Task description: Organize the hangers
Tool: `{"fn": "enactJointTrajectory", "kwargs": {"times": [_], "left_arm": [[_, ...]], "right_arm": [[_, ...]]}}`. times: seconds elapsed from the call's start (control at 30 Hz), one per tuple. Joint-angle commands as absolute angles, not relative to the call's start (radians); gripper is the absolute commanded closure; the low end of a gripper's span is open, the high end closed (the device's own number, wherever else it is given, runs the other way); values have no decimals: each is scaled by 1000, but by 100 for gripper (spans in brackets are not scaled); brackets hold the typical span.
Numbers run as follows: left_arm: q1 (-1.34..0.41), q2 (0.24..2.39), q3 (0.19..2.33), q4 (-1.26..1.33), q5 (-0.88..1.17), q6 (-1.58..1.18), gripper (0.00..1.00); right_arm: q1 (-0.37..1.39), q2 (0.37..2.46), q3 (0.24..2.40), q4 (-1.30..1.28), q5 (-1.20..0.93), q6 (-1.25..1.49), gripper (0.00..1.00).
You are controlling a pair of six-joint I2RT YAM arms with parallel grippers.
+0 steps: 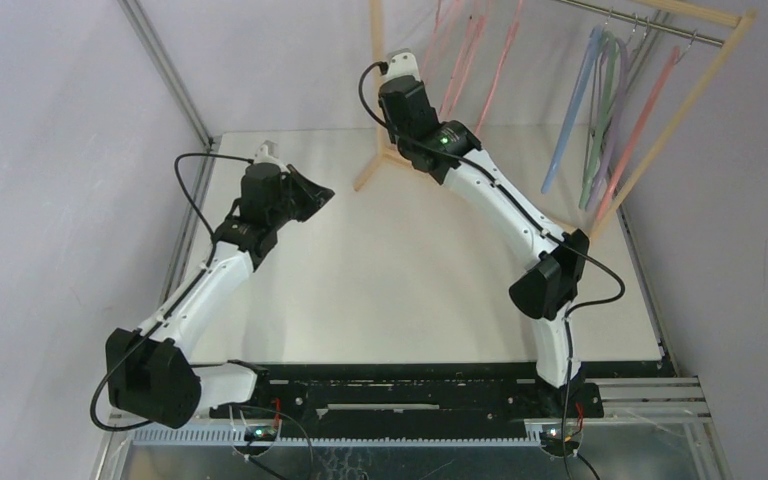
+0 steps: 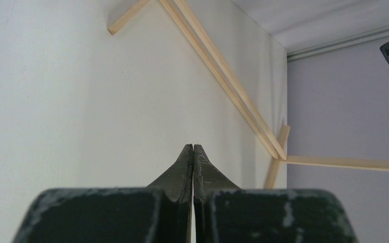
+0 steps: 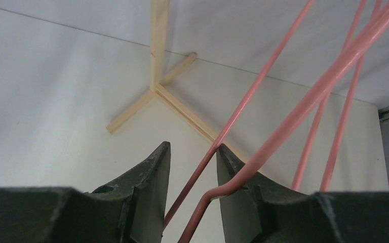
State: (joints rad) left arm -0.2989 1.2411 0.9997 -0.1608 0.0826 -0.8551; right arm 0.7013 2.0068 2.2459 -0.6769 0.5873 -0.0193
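Observation:
Several pink wire hangers hang at the left end of the rack's rail. Thicker blue, grey-green, lilac and salmon hangers hang at the right end. My right gripper is raised among the pink ones. It is closed on hanger wires. Two thin pink hanger wires pass between its fingers, and one of them rests bent against the right finger. My left gripper is shut and empty, well above the white table, left of the rack.
The pale wooden rack frame has a left post with feet on the table, and a metal rail on top. Its floor bars run across the left wrist view. Grey walls close in the back and sides.

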Motion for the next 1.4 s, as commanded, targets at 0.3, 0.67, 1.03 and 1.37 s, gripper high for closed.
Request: {"fn": "enactJointTrajectory", "kwargs": {"times": [0.3, 0.67, 1.03, 1.37], "left_arm": [[-286, 1283, 1071, -164, 104, -810, 100], [-281, 1315, 1084, -160, 113, -810, 100], [-271, 1308, 1069, -156, 105, -801, 84], [-258, 1266, 1017, -167, 37, -732, 12]], "right_arm": [[598, 2054, 2373, -644, 538, -1, 100], [562, 2097, 2383, -696, 485, 37, 100], [596, 2085, 2344, -709, 517, 27, 49], [643, 1980, 2281, -694, 571, 6, 1]]}}
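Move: The right hand already grips the last pink hanger near a lower corner, hook uppermost. The free left stretch of the rod lies about 11 cm ahead, 3 cm to its right and 20 cm above; the rack's left post stands some 16 cm ahead and 10 cm left, and the pink hangers already hung are about 8 cm ahead and 11 cm right, a little higher. From the left hand that rod stretch is about 21 cm ahead, 20 cm right and 30 cm up. The right hand carries the held hanger forward and to the right, about 4 cm each, past the post and towards the hung pink hangers, then lowers it some 3 cm with the fingers tipping slightly down, to set its hook over the rod. It then drifts about 2 cm back to the left and a centimetre back while its fingers open wide and end their pinch on the hanger; the empty left hand sinks 2 to 3 cm, easing a little forward, and opens as well. ##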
